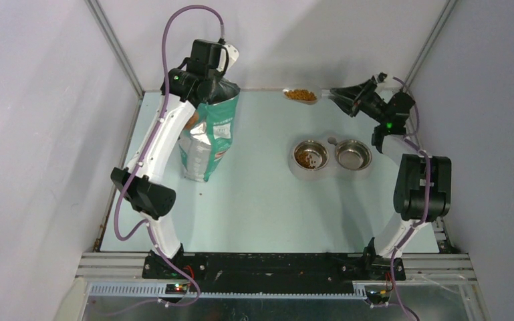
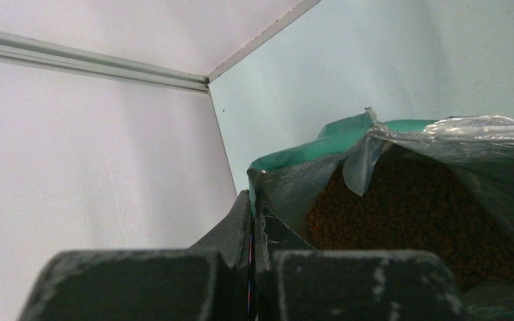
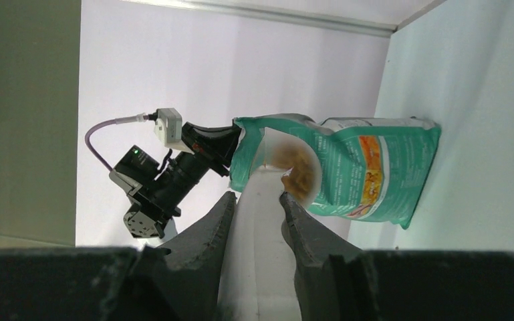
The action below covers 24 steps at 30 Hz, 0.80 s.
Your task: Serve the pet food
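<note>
The pet food shows as brown kibble in the clear scoop [image 1: 301, 95], in the left steel bowl [image 1: 309, 156], and inside the open teal bag [image 2: 408, 214]. My right gripper [image 1: 342, 97] is shut on the scoop's white handle [image 3: 257, 227] and holds the scoop in the air at the back of the table, behind the bowls. Kibble fills the scoop's cup [image 3: 297, 170]. My left gripper [image 1: 208, 75] is shut on the top edge of the teal bag [image 1: 207, 137] and holds the bag upright; in the left wrist view the closed jaws pinch the bag's rim [image 2: 257, 194].
The double steel bowl stand [image 1: 329, 158] sits right of centre; the right bowl [image 1: 353, 154] holds no kibble. White walls enclose the table on the left, back and right. The arm bases stand at the near edge.
</note>
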{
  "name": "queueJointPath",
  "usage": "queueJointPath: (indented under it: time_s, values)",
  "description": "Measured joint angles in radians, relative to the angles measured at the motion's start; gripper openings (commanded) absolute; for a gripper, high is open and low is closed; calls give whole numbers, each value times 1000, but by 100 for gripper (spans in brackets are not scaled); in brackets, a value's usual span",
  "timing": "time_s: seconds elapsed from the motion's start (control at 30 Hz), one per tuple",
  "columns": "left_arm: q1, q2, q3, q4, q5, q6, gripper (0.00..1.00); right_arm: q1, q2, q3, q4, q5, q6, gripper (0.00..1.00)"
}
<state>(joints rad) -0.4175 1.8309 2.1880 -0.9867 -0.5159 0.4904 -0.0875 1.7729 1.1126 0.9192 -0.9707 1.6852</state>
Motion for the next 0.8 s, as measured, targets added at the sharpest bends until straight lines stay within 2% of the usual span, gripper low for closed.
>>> queueJointPath:
  time_s: [0.4, 0.8]
  values:
    - [1, 0, 0, 10, 35, 0, 0, -193, -150, -221, 11, -35, -81, 0]
    - [2, 2, 0, 23, 66, 4, 0, -342, -304, -372, -25, -50, -187, 0]
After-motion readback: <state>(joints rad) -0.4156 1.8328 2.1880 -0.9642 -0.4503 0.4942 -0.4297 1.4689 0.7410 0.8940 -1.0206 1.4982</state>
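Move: The loaded scoop is already in the right hand. The empty right bowl lies about 10 cm back, 8 cm to the right and roughly 18 cm below that hand. The bowl with some kibble is also 10 cm back, but some 6 cm to the left. The food bag's middle stands about 36 cm left, 8 cm back and 9 cm lower. From the left hand the empty bowl is some 47 cm right, 10 cm back and 22 cm down. Rightward first, then more and more back, the right hand swings the loaded scoop level away from the food bag towards the empty bowl, about 12 cm right and 6 back while sinking some 3 cm. Its wrist yaws clockwise by nearly 20 degrees, its grip on the handle unchanged. The left hand keeps pinching the bag's rim, easing about a centimetre right. ##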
